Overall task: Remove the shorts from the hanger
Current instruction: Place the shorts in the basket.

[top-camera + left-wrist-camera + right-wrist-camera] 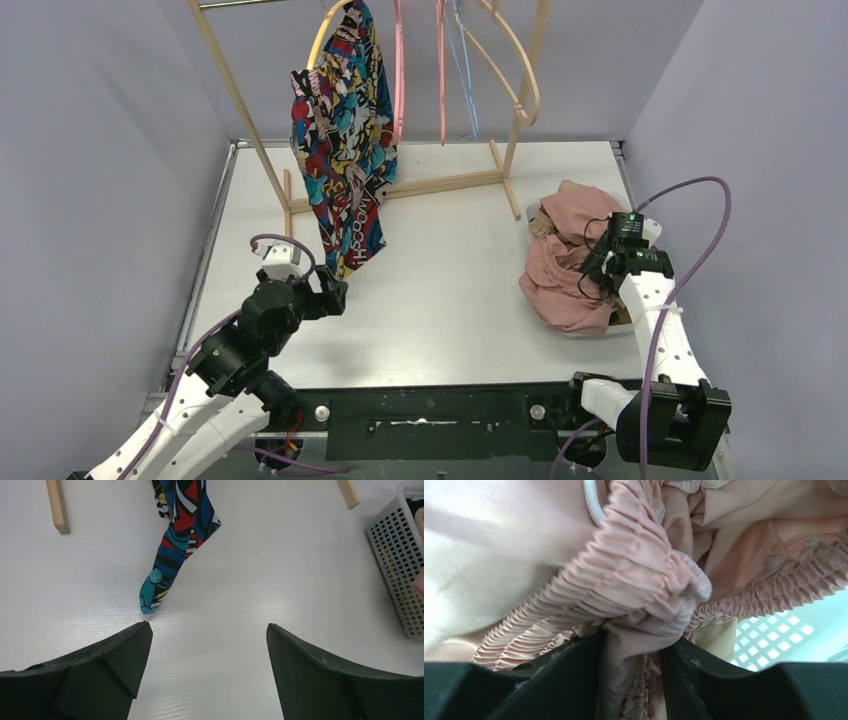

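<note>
The comic-print shorts (345, 150) hang from a yellow hanger (323, 35) on the wooden rack (240, 100); their lower tip reaches the table in the left wrist view (172, 555). My left gripper (335, 292) is open and empty, low over the table just in front of that tip (207, 625). The dusty pink shorts (565, 270) lie on a heap at the right. My right gripper (597, 262) is on the heap, opening on a fold below the gathered waist (624, 575), the cloth still between the jaws (636, 647).
Empty pink hangers (400, 70) and a wooden hanger (520, 80) hang on the rack. Its wooden feet (57, 507) rest on the table. A white lattice basket (395, 555) holds the heap, with beige cloth (542, 222) under the pink. Grey walls stand on both sides.
</note>
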`<state>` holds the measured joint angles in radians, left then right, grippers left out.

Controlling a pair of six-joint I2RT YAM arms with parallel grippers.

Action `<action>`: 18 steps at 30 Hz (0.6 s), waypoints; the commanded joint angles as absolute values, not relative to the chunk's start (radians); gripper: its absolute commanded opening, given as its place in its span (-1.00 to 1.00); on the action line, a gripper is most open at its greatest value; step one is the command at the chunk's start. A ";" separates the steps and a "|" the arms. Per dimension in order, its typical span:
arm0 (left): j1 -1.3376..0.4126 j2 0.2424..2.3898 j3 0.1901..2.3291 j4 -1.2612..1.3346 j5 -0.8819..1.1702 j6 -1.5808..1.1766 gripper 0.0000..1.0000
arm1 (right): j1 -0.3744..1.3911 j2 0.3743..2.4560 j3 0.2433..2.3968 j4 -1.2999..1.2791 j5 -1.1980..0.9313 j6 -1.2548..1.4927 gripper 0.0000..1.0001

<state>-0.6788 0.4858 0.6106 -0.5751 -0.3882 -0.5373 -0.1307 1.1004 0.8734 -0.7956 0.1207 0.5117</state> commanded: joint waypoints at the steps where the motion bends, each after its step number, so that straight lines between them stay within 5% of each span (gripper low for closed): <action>1: -0.678 0.472 0.614 -0.513 -0.395 -0.527 0.71 | -0.134 1.066 0.949 -0.853 0.149 0.509 -0.08; 9: -0.683 0.465 0.612 -0.538 -0.455 -0.570 0.71 | -0.134 1.101 1.012 -0.920 0.240 0.533 0.16; 12: -0.713 0.461 0.628 -0.583 -0.496 -0.599 0.71 | -0.135 1.103 1.050 -0.921 0.246 0.547 0.43; 18: -0.727 0.437 0.618 -0.568 -0.518 -0.600 0.71 | -0.129 1.104 1.097 -0.951 0.122 0.589 0.48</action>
<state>-0.7238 0.4553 0.6102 -0.5953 -0.4770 -0.5835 -0.1307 1.1088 1.0367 -0.9253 0.1875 0.5507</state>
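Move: The pink shorts lie heaped in the basket, the heap's middle some 4 cm to the right hand's left, level with it and about 4 cm below; a bunch by the waistband is between its half-open fingers. The basket's middle is almost under that hand, 1 cm to its left. A rack foot stands about 17 cm ahead and 18 cm left. From the left hand the shorts lie some 50 cm to the right and 5 cm ahead. The pink shorts' bunched cloth is let go as the right fingers, already opening, spread further on either side of it to about three quarters wide. The right hand backs up out of the heap by some 4 cm, drifting about 1 cm to the right, still pointing steeply down over the basket. ##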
